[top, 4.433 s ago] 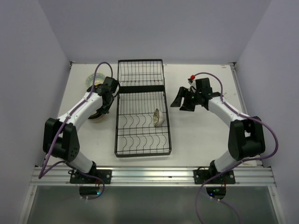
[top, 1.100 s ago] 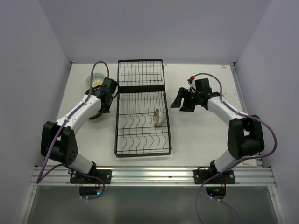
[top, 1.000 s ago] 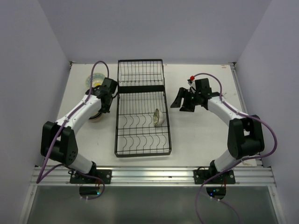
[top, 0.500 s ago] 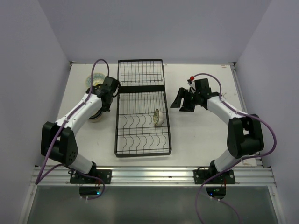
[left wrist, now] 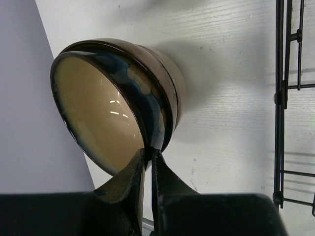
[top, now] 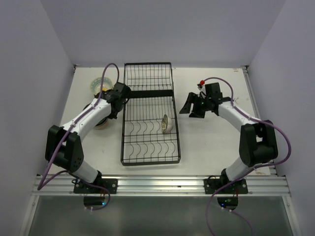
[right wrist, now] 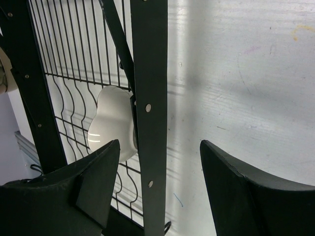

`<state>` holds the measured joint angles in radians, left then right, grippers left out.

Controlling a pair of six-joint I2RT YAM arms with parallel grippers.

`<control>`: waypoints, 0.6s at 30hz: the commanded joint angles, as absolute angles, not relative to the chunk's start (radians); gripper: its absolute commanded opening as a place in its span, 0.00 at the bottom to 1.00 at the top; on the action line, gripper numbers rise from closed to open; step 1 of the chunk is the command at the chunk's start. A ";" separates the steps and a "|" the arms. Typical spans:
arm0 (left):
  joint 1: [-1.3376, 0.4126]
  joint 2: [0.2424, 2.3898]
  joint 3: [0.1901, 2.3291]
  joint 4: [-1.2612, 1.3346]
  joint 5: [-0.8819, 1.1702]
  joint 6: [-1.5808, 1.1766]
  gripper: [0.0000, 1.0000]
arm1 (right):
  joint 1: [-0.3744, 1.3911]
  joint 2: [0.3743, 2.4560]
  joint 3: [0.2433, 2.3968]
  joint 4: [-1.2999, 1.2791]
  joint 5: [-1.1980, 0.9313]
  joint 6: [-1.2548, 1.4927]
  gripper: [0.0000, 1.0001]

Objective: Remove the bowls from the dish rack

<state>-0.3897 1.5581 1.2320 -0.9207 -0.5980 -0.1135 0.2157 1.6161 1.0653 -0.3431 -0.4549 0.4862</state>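
Note:
The black wire dish rack [top: 122, 142] lies lengthwise in the middle of the table. A white bowl [top: 166, 124] stands on edge in its near section, by the right side. Left of the rack, my left gripper [top: 107, 114] is shut on the rim of a brown bowl [top: 101, 124]. In the left wrist view that bowl [left wrist: 103, 108] is tilted, cream inside with blue glaze, and my left gripper [left wrist: 150, 151] pinches its lower rim. My right gripper [top: 191, 110] hangs open to the right of the rack, holding nothing. The right wrist view shows my right gripper [right wrist: 159, 142], the rack [right wrist: 147, 73] and the white bowl [right wrist: 113, 123] behind its wires.
A patterned bowl [top: 97, 84] sits on the table at the back left, near the left wall. The rack's side wires [left wrist: 280, 98] run close along the right of the brown bowl. Walls enclose the table at the left, back and right.
My left wrist has shifted a little right toward the rack, still pinching the brown bowl's rim. The right arm and the white bowl have not moved.

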 commanded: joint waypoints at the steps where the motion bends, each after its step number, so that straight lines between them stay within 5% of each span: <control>1: -0.384 1.568 1.213 -0.928 -0.672 -0.137 0.00 | 0.213 1.612 1.068 -0.322 -0.451 0.489 0.70; 6: -0.385 1.585 1.200 -0.914 -0.675 -0.144 0.01 | 0.213 1.615 1.068 -0.325 -0.448 0.489 0.70; 12: -0.385 1.563 1.215 -0.905 -0.638 -0.150 0.30 | 0.213 1.620 1.071 -0.322 -0.451 0.489 0.70; 18: -0.385 1.514 1.307 -0.902 -0.592 -0.158 0.43 | 0.213 1.618 1.072 -0.325 -0.451 0.489 0.70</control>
<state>-0.3885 1.5772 1.2270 -0.9157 -0.6037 -0.1314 0.2157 1.6165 1.0649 -0.3431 -0.4549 0.4866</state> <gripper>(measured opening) 0.421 0.702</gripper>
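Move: The left hand still pinches the near right rim of the blue bowl; the bowl's middle lies about 5 cm to the left of it, 3 cm ahead and 3 cm below. The bowl stack beneath it is centred some 4 cm left, 3 cm ahead and 8 cm down. The patterned bowl stands about 17 cm ahead, 4 cm left and 6 cm lower; the rack's side rail runs level with the hand, 7 cm to its right and 5 cm lower. From the right hand the blue bowl is some 43 cm left, 2 cm back, about level in height. With the blue bowl's rim still between its almost shut fingers, the left hand sinks about 1 cm straight down, setting the bowl into the bowl stack under it, the wrist hardly turning. Down there it stays put while the fingers spread to nearly half open and let go of the rim, one finger on the inside and one on the outside, and then it starts up again by about half a centimetre. ##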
